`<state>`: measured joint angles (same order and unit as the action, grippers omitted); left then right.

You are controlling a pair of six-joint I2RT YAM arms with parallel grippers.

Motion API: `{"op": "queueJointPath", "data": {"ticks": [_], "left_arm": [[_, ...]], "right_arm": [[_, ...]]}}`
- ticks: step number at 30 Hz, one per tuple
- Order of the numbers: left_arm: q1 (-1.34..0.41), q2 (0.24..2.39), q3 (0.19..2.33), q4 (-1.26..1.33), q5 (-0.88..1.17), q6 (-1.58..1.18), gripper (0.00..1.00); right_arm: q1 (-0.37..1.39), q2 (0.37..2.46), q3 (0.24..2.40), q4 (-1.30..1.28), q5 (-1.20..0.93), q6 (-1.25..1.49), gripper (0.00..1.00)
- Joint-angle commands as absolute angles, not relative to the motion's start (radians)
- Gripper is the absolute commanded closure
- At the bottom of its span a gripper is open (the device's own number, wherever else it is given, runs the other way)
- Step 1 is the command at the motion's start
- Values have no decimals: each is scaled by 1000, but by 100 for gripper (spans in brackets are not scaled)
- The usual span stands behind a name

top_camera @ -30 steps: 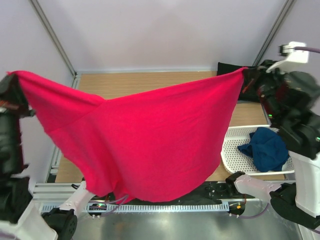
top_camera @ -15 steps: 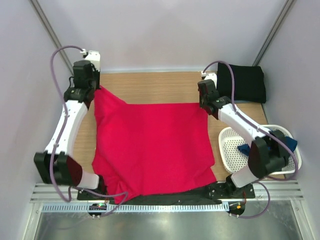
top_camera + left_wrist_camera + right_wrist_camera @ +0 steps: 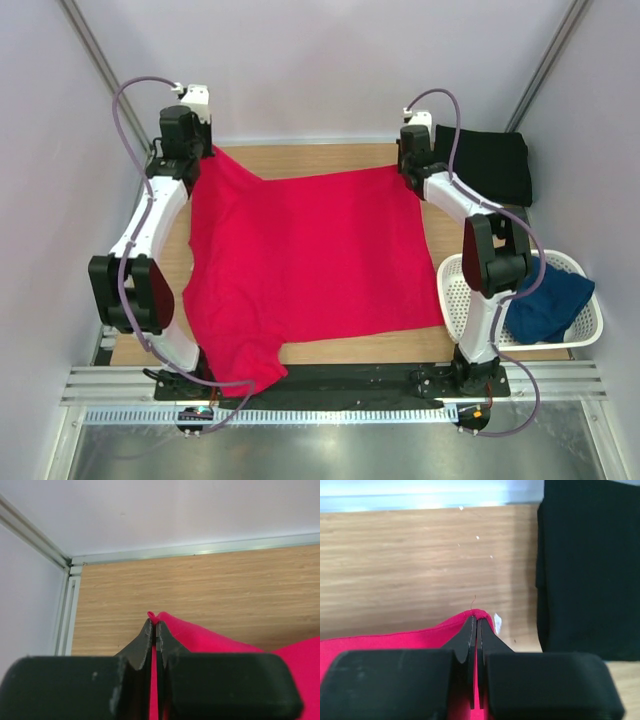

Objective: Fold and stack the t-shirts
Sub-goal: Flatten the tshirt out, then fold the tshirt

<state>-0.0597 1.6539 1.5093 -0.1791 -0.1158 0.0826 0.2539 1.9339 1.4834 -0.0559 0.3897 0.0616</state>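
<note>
The red t-shirt is spread out over the wooden table with its far edge still held up, one sleeve reaching the near left edge. My left gripper is shut on its far left corner; red cloth shows pinched between the black fingertips. At the far right corner my right gripper is shut on the hem. A folded black t-shirt rests at the back right, also filling the right of the right wrist view. The navy t-shirt sits crumpled in the white basket.
The basket stands at the table's right edge beside the right arm's base. An aluminium rail and white wall close the far edge. Bare wood shows behind the red shirt. Both arms stretch along the table's sides.
The red shirt, held high and stretched in the air a second ago, is being swung down, its far corners still in the air. Both grippers have carried its corners to the far edge of the table.
</note>
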Motion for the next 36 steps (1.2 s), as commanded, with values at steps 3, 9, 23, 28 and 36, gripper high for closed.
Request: {"op": "queueJointPath", "data": {"ticks": [3, 9, 23, 28, 36], "left_arm": [[-37, 1750, 1618, -19, -31, 45, 100], [-34, 1882, 1719, -5, -6, 18, 100], [-31, 2083, 1914, -5, -6, -23, 100], [-31, 2073, 1887, -9, 34, -25, 100], [-31, 1904, 1694, -26, 55, 24, 100]], "right_arm": [[247, 2003, 1583, 58, 382, 45, 99], [224, 2062, 1643, 41, 425, 28, 99], [176, 2236, 1848, 8, 385, 71, 99], [164, 2256, 1871, 6, 332, 77, 99], [143, 2198, 1838, -17, 258, 86, 99]]}}
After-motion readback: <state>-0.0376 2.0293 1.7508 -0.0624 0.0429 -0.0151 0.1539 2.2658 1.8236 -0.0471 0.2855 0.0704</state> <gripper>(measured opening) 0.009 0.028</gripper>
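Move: My hands each pinch a far corner of the red t-shirt. The table's far edge is about 18 cm straight ahead of my left hand and 26 below; for my right hand, about 15 cm straight ahead and 14 below. From my right hand, the black folded cloth is some 4 cm ahead and 23 to the right, and the white basket roughly 31 cm back and 33 right. Keeping both corners pinched, I draw the t-shirt out over the table so its near part trails after. My left hand reaches forward about 11 cm while sinking, then eases back a couple of centimetres as it dips again; my right goes forward some 8 cm towards the far edge, sinking about 4. Both drift slightly right. ##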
